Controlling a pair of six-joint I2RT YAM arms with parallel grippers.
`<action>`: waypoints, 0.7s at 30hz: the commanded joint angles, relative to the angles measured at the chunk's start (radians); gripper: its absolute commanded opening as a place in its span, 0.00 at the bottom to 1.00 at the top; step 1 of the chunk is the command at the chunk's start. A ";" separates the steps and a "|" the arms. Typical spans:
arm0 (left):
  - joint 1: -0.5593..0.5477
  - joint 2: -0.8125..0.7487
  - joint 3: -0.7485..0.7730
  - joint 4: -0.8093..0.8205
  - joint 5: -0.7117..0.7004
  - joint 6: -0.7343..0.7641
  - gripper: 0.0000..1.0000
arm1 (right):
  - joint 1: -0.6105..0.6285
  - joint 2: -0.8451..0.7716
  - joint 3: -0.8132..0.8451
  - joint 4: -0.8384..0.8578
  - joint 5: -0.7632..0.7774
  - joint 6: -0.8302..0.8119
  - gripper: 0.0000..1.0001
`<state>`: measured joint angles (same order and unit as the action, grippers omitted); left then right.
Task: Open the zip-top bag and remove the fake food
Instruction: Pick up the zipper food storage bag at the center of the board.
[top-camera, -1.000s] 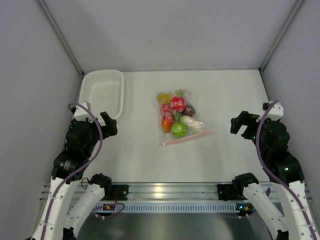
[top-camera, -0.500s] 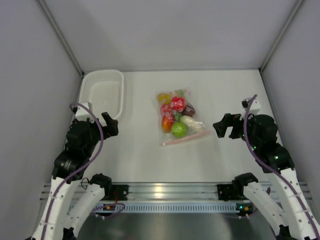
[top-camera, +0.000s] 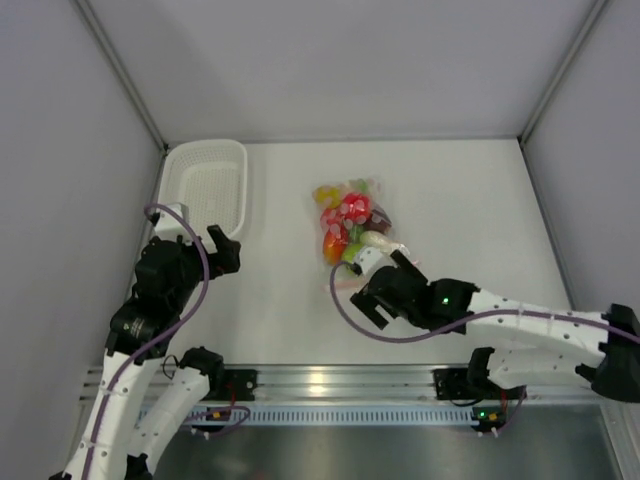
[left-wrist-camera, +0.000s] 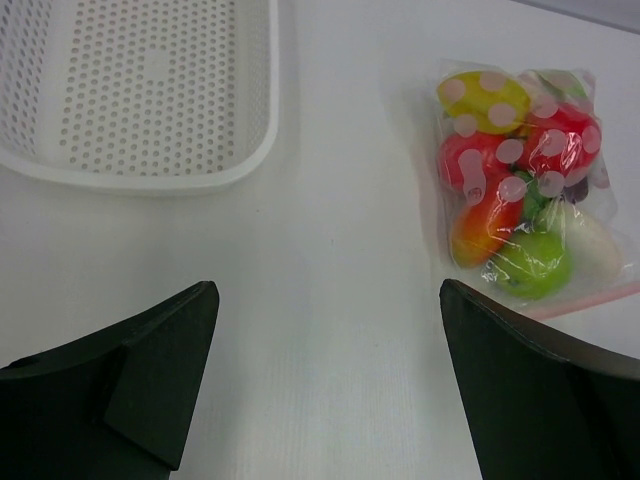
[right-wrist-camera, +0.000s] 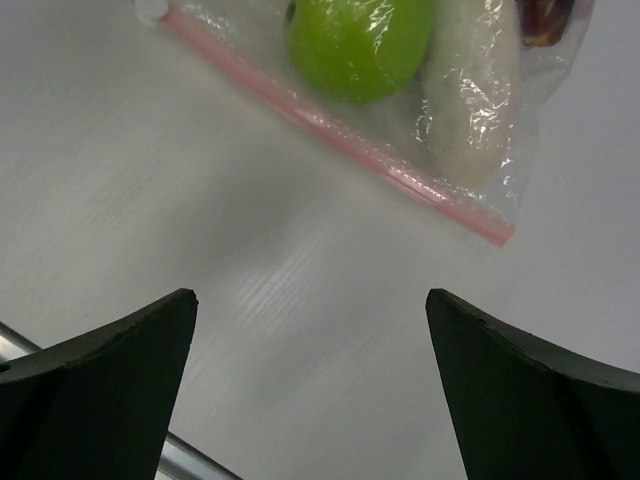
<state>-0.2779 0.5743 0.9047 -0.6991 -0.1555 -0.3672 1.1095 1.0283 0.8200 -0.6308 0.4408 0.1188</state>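
The zip-top bag (top-camera: 350, 222) lies flat mid-table, shut, its pinkish zip strip (right-wrist-camera: 335, 132) along the near edge. The fake food is inside: a green fruit (right-wrist-camera: 358, 40), a white radish (right-wrist-camera: 468, 100), and red, orange-red and yellow pieces (left-wrist-camera: 500, 165). My right gripper (top-camera: 368, 280) is open and empty, low over the table just on the near side of the zip strip; in its wrist view (right-wrist-camera: 310, 295) the strip lies beyond the fingertips. My left gripper (top-camera: 225, 252) is open and empty, well left of the bag, which shows at the upper right of the left wrist view (left-wrist-camera: 328, 290).
A white perforated basket (top-camera: 205, 185) stands at the back left, empty, just beyond the left gripper; it also shows in the left wrist view (left-wrist-camera: 150, 90). Grey walls close in the table on three sides. A metal rail (top-camera: 330, 385) runs along the near edge.
My right arm has swung left and down from the right side of the table to the bag's near edge. The left arm has barely moved. The bag has not moved.
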 joint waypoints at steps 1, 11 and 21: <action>-0.003 0.001 -0.010 0.061 0.030 0.005 0.98 | 0.116 0.139 0.036 0.012 0.280 -0.067 0.99; -0.004 -0.017 -0.013 0.070 0.053 0.010 0.98 | 0.142 0.433 -0.028 0.357 0.492 -0.382 0.99; -0.020 -0.033 -0.015 0.069 0.045 0.011 0.98 | 0.139 0.636 -0.105 0.694 0.576 -0.571 0.96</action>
<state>-0.2909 0.5552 0.8936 -0.6849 -0.1162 -0.3656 1.2350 1.6169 0.7250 -0.1215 0.9504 -0.3904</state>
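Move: The zip-top bag lies flat ahead of the right hand, its middle about 19 cm farther out, 5 cm to the left and some 11 cm below. Its pink zip edge, the near side, is only about 7 cm ahead, 2 cm left and 12 cm down. Inside it, the green apple is roughly 12 cm ahead and 6 left, the whitish food 15 ahead and 1 left. From the left hand, the bag's middle is about 15 cm ahead, 28 right and 24 below. Towards the bag's pink zip edge the right hand drops in about 5 cm, then pushes forward some 6 cm while sinking about 3 more. It rolls roughly 45 degrees, left side going down, so the wide-open fingers come to stand more one above the other and point nearly straight ahead, less steeply down. They end close to the edge, still open, with no contact to be seen. ##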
